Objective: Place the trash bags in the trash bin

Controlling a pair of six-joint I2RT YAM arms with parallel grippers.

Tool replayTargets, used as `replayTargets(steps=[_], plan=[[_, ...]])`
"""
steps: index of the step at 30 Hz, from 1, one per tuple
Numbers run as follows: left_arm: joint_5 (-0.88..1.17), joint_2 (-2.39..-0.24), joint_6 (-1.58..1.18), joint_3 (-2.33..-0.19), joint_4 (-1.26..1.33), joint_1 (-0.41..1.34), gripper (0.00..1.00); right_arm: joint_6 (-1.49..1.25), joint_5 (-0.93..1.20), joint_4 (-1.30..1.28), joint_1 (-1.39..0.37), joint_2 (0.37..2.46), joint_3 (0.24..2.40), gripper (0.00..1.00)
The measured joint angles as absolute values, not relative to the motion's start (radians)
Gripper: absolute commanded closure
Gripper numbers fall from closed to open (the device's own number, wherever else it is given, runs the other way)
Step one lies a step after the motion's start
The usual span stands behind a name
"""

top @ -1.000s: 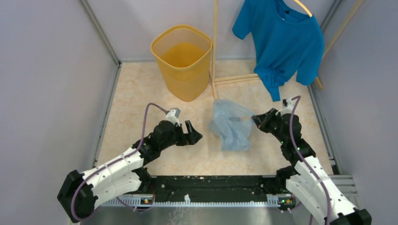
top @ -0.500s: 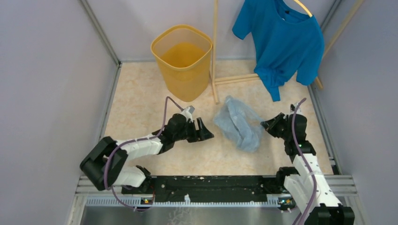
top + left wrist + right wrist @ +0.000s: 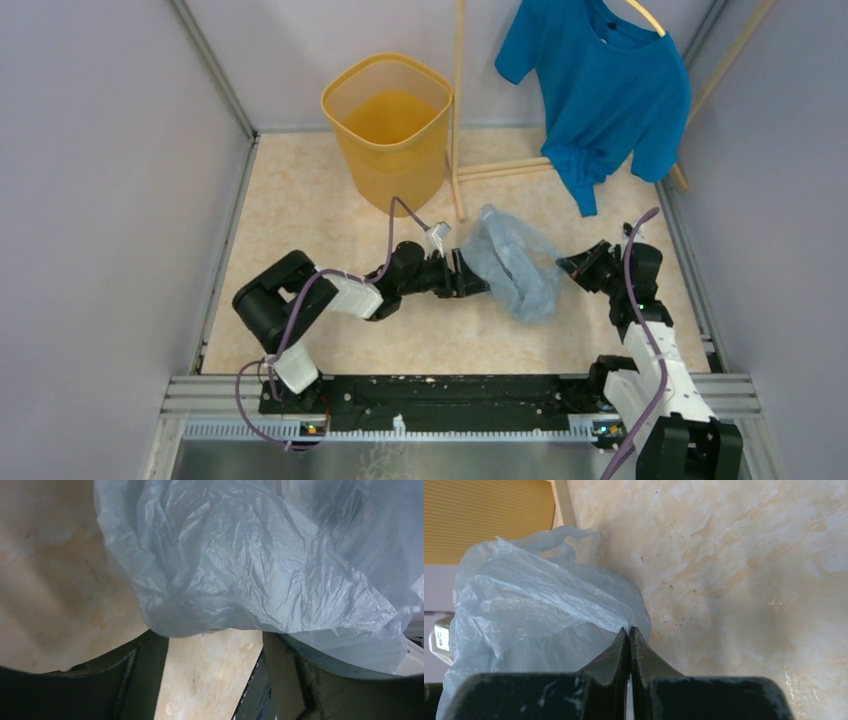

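Note:
The pale blue, crinkly trash bag (image 3: 515,262) lies on the floor between both arms. My right gripper (image 3: 572,265) is shut on the bag's right edge; in the right wrist view its tips (image 3: 628,632) pinch the film of the bag (image 3: 534,605). My left gripper (image 3: 475,277) is open at the bag's left side. Seen from the left wrist, the bag (image 3: 260,565) hangs over the fingertips (image 3: 147,652) and bare floor shows between the jaws (image 3: 215,645). The yellow-orange trash bin (image 3: 392,130) stands upright at the back, apart from both grippers.
A bright blue T-shirt (image 3: 600,90) hangs on a wooden rack (image 3: 458,120) at the back right, one pole right beside the bin. Grey walls close in both sides. The arms' metal rail (image 3: 450,385) runs along the near edge.
My left arm has stretched right until its gripper reached the bag's left side, jaws narrowing a little. My right gripper drew the bag slightly right, still shut on it.

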State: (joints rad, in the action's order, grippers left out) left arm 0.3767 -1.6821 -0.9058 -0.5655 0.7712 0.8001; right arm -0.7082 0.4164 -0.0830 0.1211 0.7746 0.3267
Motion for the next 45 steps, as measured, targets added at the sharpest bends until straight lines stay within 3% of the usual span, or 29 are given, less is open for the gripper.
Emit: replayTargets(steps=[4, 8, 13, 19, 36, 45], plan=[[0.364, -1.768, -0.907, -0.630, 0.830, 0.811, 0.49, -0.708, 0.435, -0.070, 0.121, 0.775, 0.327, 1.00], [0.317, -1.801, -0.881, -0.654, 0.813, 0.812, 0.63, -0.706, 0.444, -0.070, 0.122, 0.773, 0.327, 1.00], [0.216, -1.755, -0.789, -0.657, 0.700, 0.812, 1.00, -0.697, 0.448, -0.074, 0.130, 0.764, 0.327, 1.00], [0.014, -1.559, -0.649, -0.663, 0.490, 0.812, 1.00, -0.691, 0.471, -0.074, 0.130, 0.754, 0.327, 1.00], [-0.252, -1.200, -0.461, -0.621, 0.226, 0.811, 1.00, -0.646, 0.610, -0.046, 0.125, 0.768, 0.336, 1.00], [-0.447, -0.949, -0.341, -0.701, 0.017, 0.871, 1.00, -0.601, 0.669, -0.014, -0.009, 0.845, 0.441, 1.00]])
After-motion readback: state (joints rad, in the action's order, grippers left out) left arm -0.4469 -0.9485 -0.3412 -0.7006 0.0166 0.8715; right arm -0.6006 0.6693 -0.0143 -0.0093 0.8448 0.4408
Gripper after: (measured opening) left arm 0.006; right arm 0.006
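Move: About 6 cm to the left hand's right, 4 cm ahead and roughly level with it is the middle of the trash bag, its near edge just beyond the open fingers. The trash bin stands some 25 cm ahead of that hand and 19 cm to its left, its middle about 10 cm higher; the rack's wooden foot is about 19 cm ahead and 6 cm left, on the table. From the right hand, already holding the bag's other side, the bag's middle is about 9 cm left, level in reach and 4 cm lower. Reaching forward about 4 cm and dipping slightly, the left hand closes its open fingers on the bag's near edge, then pulls it up some 17 cm and left about 14 cm, towards the bin's side, while the fingers swing counter-clockwise to point mostly forward. The right hand keeps its pinch, barely moving at first, then follows left and up by 5 to 7 cm. ##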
